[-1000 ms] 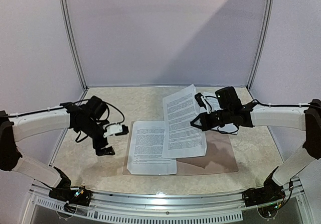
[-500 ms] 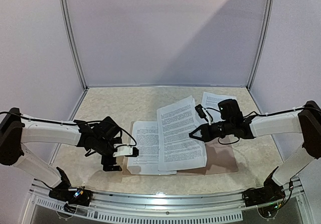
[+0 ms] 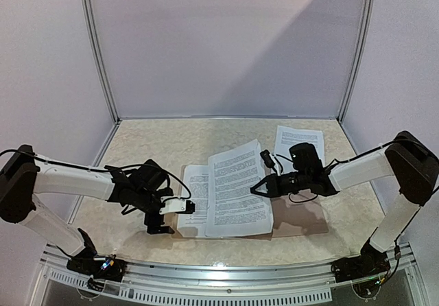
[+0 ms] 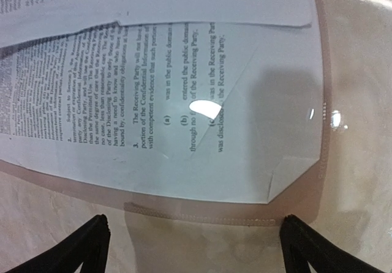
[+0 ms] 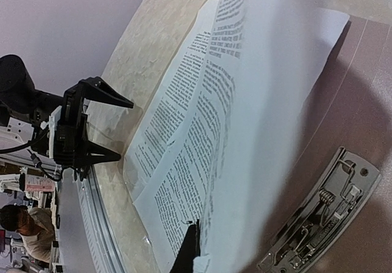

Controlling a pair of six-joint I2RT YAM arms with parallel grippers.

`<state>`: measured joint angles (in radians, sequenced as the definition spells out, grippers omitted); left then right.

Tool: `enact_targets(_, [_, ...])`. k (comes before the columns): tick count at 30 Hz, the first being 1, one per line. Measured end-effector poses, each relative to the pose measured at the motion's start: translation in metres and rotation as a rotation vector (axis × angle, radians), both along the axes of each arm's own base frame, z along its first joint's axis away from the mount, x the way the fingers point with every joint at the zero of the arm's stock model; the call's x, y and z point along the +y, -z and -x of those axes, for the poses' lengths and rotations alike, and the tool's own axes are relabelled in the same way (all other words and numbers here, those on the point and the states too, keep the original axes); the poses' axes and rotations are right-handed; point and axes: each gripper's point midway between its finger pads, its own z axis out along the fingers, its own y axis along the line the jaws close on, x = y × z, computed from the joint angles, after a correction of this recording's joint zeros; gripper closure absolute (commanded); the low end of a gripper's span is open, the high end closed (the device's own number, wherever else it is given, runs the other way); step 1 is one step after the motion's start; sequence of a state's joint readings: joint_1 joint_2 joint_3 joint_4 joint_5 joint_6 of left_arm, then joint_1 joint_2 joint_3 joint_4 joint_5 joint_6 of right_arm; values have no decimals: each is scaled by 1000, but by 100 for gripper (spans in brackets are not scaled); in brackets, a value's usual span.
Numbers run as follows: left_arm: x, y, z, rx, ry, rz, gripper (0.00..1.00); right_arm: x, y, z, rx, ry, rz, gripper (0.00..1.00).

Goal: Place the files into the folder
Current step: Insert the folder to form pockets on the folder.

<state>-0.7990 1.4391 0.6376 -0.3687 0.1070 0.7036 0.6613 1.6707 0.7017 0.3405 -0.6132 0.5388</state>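
The tan-brown folder (image 3: 302, 217) lies open and flat near the table's front, its metal clip (image 5: 318, 224) showing in the right wrist view. One printed file (image 3: 194, 195) rests on the folder's left half, under a clear plastic sleeve (image 4: 318, 120). My right gripper (image 3: 256, 188) is shut on the right edge of a second file (image 3: 236, 193), holding it slanted over the first. A third file (image 3: 299, 141) lies on the table behind the right arm. My left gripper (image 3: 169, 215) stands open and low at the folder's left edge, its fingers (image 4: 92, 248) just outside the sleeve's seam, holding nothing.
Metal posts and pale walls close in the table's back and sides. A metal rail (image 3: 226, 272) runs along the near edge, with both arm bases on it.
My left gripper has dropped and moved right to the folder's left edge. My right gripper has carried its sheet left and lower, so the sheet now lies flatter over the folder.
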Motion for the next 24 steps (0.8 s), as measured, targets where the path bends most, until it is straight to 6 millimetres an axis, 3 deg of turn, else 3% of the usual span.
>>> enact_targets(7, [-7,0,-1,-1,9,34,2,9,4,-4,37,16,-15,100])
enact_targets(11, [-8,0,-2,-2,10,36,2,13,-5,-16,10,22,24,100])
enact_targets(14, [-8,0,-2,-3,10,35,2,12,-22,-31,-67,28,79,100])
enact_targets(17, [-7,0,-2,-10,9,41,2,-2,-48,-37,-163,37,143,100])
enact_targets(21, [-7,-1,-1,-27,8,55,2,-20,-78,-36,-257,25,212,100])
enact_targets(24, [-7,-1,-1,-33,3,65,2,-30,-86,-33,-283,9,265,100])
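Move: My right hand still holds one file. The file already lying on the folder's left half is about 13 cm to the left of that hand, level with it front to back and some 8 cm below. The folder's metal clip is almost under my fingers, perhaps 2 cm ahead, and the paper pile is about 21 cm ahead and 15 cm right. From my left hand, the lying file's middle is roughly 8 cm ahead, 11 cm right and 2 cm below. I keep the file pinched in my closed right fingers and first ease about 1 cm left. Then I lift up and away from the lying file, rising some 9 cm while swinging forward and afterwards about 4 cm back to the right, with my wrist turning about 20 degrees so the fingers point more steeply down. My left hand stays low and open at the folder's near-left corner. ##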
